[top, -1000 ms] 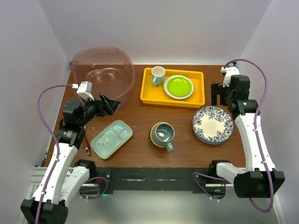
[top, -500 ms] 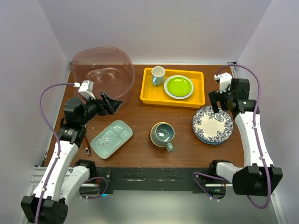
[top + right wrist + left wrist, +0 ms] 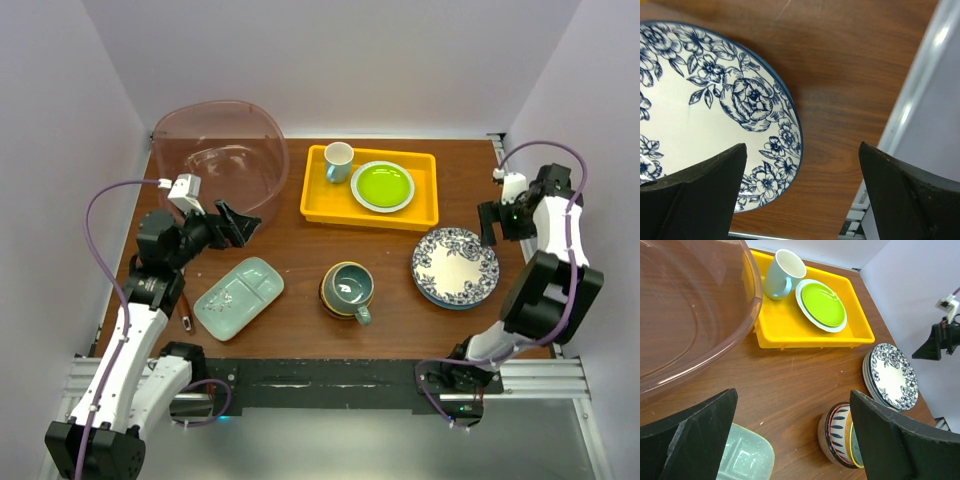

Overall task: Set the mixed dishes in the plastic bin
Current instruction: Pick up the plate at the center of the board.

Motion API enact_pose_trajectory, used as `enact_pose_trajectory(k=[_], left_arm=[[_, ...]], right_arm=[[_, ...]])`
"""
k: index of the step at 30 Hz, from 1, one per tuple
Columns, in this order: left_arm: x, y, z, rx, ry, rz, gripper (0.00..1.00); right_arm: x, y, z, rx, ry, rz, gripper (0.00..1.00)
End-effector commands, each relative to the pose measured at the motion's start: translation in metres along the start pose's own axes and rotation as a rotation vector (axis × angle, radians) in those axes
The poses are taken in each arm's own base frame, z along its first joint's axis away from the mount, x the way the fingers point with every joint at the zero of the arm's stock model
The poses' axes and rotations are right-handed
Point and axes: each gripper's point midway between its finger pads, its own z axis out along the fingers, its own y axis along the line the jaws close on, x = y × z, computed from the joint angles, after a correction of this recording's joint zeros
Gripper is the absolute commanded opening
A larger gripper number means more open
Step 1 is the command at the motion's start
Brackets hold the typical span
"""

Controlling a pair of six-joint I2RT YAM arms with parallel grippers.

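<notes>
The plastic bin stands at the back left, its rim close in the left wrist view. Of the mixed dishes, a pale green divided tray lies front left. A teal mug sits in stacked bowls at front centre, and the striped bowl shows in the left wrist view. A blue floral plate tops a stack on the right. My left gripper hangs open between bin and green tray. My right gripper is open over the floral plate's right rim, holding nothing.
A yellow tray at the back centre holds a white cup and a lime-green plate. The table's right edge and metal frame lie just beside my right gripper. Walls close in on both sides.
My right arm has swung outward and folded towards the table's right edge, carrying its gripper from behind the floral plate to the plate's right rim. The left arm has barely moved.
</notes>
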Motion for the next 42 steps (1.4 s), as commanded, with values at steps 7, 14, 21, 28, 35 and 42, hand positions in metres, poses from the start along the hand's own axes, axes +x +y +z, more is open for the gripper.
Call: enact_pose_trajectory(k=[7, 14, 21, 28, 35, 42], left_arm=[[-0.002, 0.002, 0.004, 0.015, -0.009, 0.039, 1.00], [-0.001, 0.003, 0.003, 0.008, -0.011, 0.037, 1.00], [-0.002, 0.002, 0.004, 0.013, -0.009, 0.034, 1.00], [-0.002, 0.001, 0.001, 0.015, -0.012, 0.035, 1.00], [-0.002, 0.000, 0.000, 0.020, -0.019, 0.041, 1.00], [-0.007, -0.007, 0.006, 0.056, -0.015, 0.031, 1.00]], right_arm=[[0.015, 0.003, 0.046, -0.217, 0.084, -0.052, 0.97], [0.017, 0.006, 0.052, -0.242, 0.081, -0.068, 0.72], [0.011, -0.001, 0.043, -0.183, 0.050, -0.099, 0.33], [-0.002, -0.009, 0.025, -0.120, -0.004, -0.119, 0.03], [-0.012, -0.004, 0.009, -0.118, -0.054, -0.113, 0.00], [-0.028, 0.003, -0.015, -0.122, -0.127, -0.102, 0.00]])
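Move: About 10 cm to the right hand's left and some 4 cm back lies the middle of the flowered plate, top of its stack, roughly 7 cm below; its right rim is nearly under the open fingers. The yellow tray lies some 19 cm left of the plate and 22 cm farther out, the mug stack about 26 cm left of it and 7 cm nearer. For the left hand, the plate is roughly 51 cm right, level with it ahead, 21 cm lower. Sinking some 7 cm almost straight down, the right hand brings its open fingers astride the right rim of the flowered plate, tipping about 10 degrees nearer to vertical. The fingers close and pinch the rim; the hand is already rising as they shut, climbs about 6 cm with the rim held, and tips back out, slowing at the end. ##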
